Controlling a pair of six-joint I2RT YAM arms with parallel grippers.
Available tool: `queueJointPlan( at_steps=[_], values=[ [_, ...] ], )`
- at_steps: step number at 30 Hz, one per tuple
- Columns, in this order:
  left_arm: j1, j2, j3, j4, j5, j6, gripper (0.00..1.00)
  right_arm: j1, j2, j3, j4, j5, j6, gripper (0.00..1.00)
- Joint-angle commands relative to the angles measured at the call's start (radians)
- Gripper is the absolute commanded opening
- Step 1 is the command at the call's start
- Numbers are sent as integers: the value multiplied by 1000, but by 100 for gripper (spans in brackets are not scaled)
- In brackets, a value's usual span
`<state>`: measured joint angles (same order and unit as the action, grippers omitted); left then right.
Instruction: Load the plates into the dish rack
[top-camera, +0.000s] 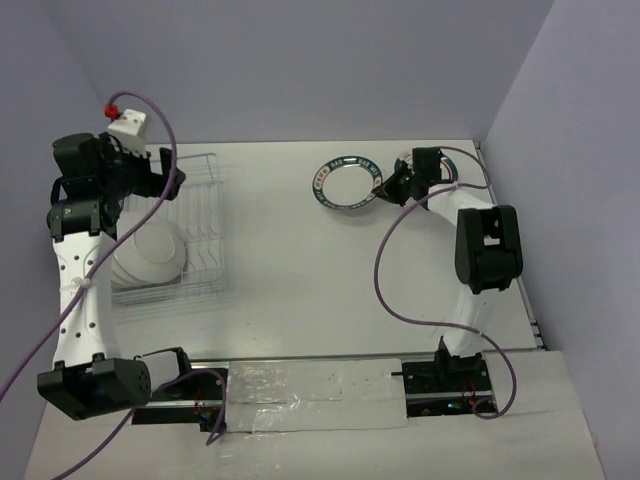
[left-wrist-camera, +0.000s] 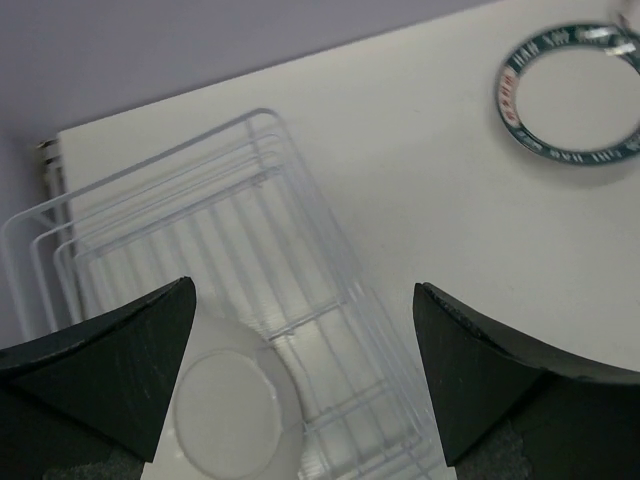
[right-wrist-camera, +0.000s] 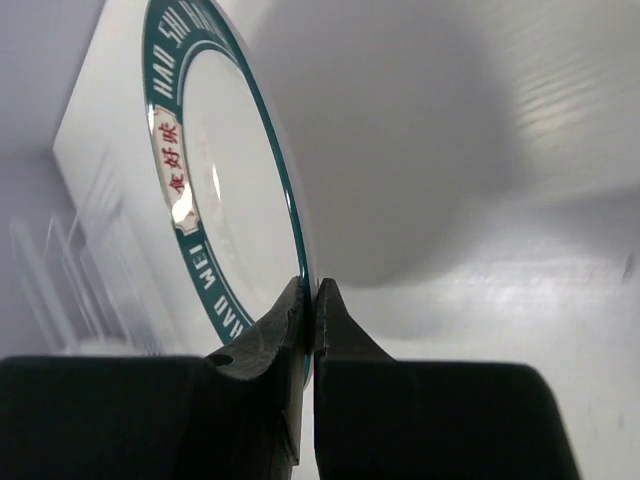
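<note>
A white plate with a dark teal rim (top-camera: 345, 183) is held up above the back middle of the table; it also shows in the left wrist view (left-wrist-camera: 570, 95) and large in the right wrist view (right-wrist-camera: 230, 190). My right gripper (top-camera: 388, 186) is shut on its right edge, the rim pinched between the fingertips (right-wrist-camera: 312, 300). The white wire dish rack (top-camera: 195, 215) stands at the left. Several white plates (top-camera: 150, 255) lean in its near part, undersides showing (left-wrist-camera: 225, 405). My left gripper (top-camera: 172, 180) hangs open and empty above the rack's far part (left-wrist-camera: 305, 340).
The rack's far slots (left-wrist-camera: 200, 230) hold nothing. Purple cables loop from both arms (top-camera: 385, 265). A grey wall runs along the back and right of the table (top-camera: 510, 90). A foil-covered strip (top-camera: 310, 392) lies between the arm bases.
</note>
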<state>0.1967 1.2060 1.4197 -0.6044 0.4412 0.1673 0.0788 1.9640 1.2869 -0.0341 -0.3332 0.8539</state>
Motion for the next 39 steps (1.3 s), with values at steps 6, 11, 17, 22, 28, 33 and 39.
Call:
queueJointPlan(
  at_steps=[6,11,17,22,28,33,39],
  values=[
    [-386,-112,-64,-193,48,308,99,76,-341,-29,-167,-229,-317,0],
    [-727,-134,-166,-167,-192,339,97,114,-433,-98,-149,-325,-292,0],
    [-936,-72,-177,-170,-332,397,95,168,-448,-136,-105,-447,-247,0],
    [-1120,-68,-260,-140,-490,511,94,191,-392,-112,-131,-549,-243,0],
    [-1226,-68,-399,-11,-643,630,94,202,-337,-77,-199,-619,-282,0],
    [-1238,-63,-493,169,-766,718,87,213,-318,-69,-262,-668,-315,0],
    [-1249,-92,-583,317,-820,811,63,233,-292,-35,-354,-704,-378,0]
  ],
)
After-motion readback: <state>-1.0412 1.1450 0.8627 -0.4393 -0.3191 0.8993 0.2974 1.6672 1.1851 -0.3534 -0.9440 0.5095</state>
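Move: My right hand already holds the green-rimmed plate by its right edge; the plate's middle is about 9 cm left of that hand, 2 cm ahead and level with it. From my left hand, the same plate lies about 36 cm right, 15 cm ahead and 26 cm below. My left gripper is some 45 cm left of my right hand, 14 cm back and 26 cm higher. The dish rack lies about 8 cm left of my left hand, 3 cm ahead and 28 cm below. I keep the plate pinched in my right hand, lift it and draw it some 19 cm back and 13 cm left, sinking a little after the rise and turning counter-clockwise. My open left hand sweeps about 24 cm right, back and down to meet it, turning clockwise and rolling its left side up, then eases forward until its fingers straddle the plate's near rim and start to close. ##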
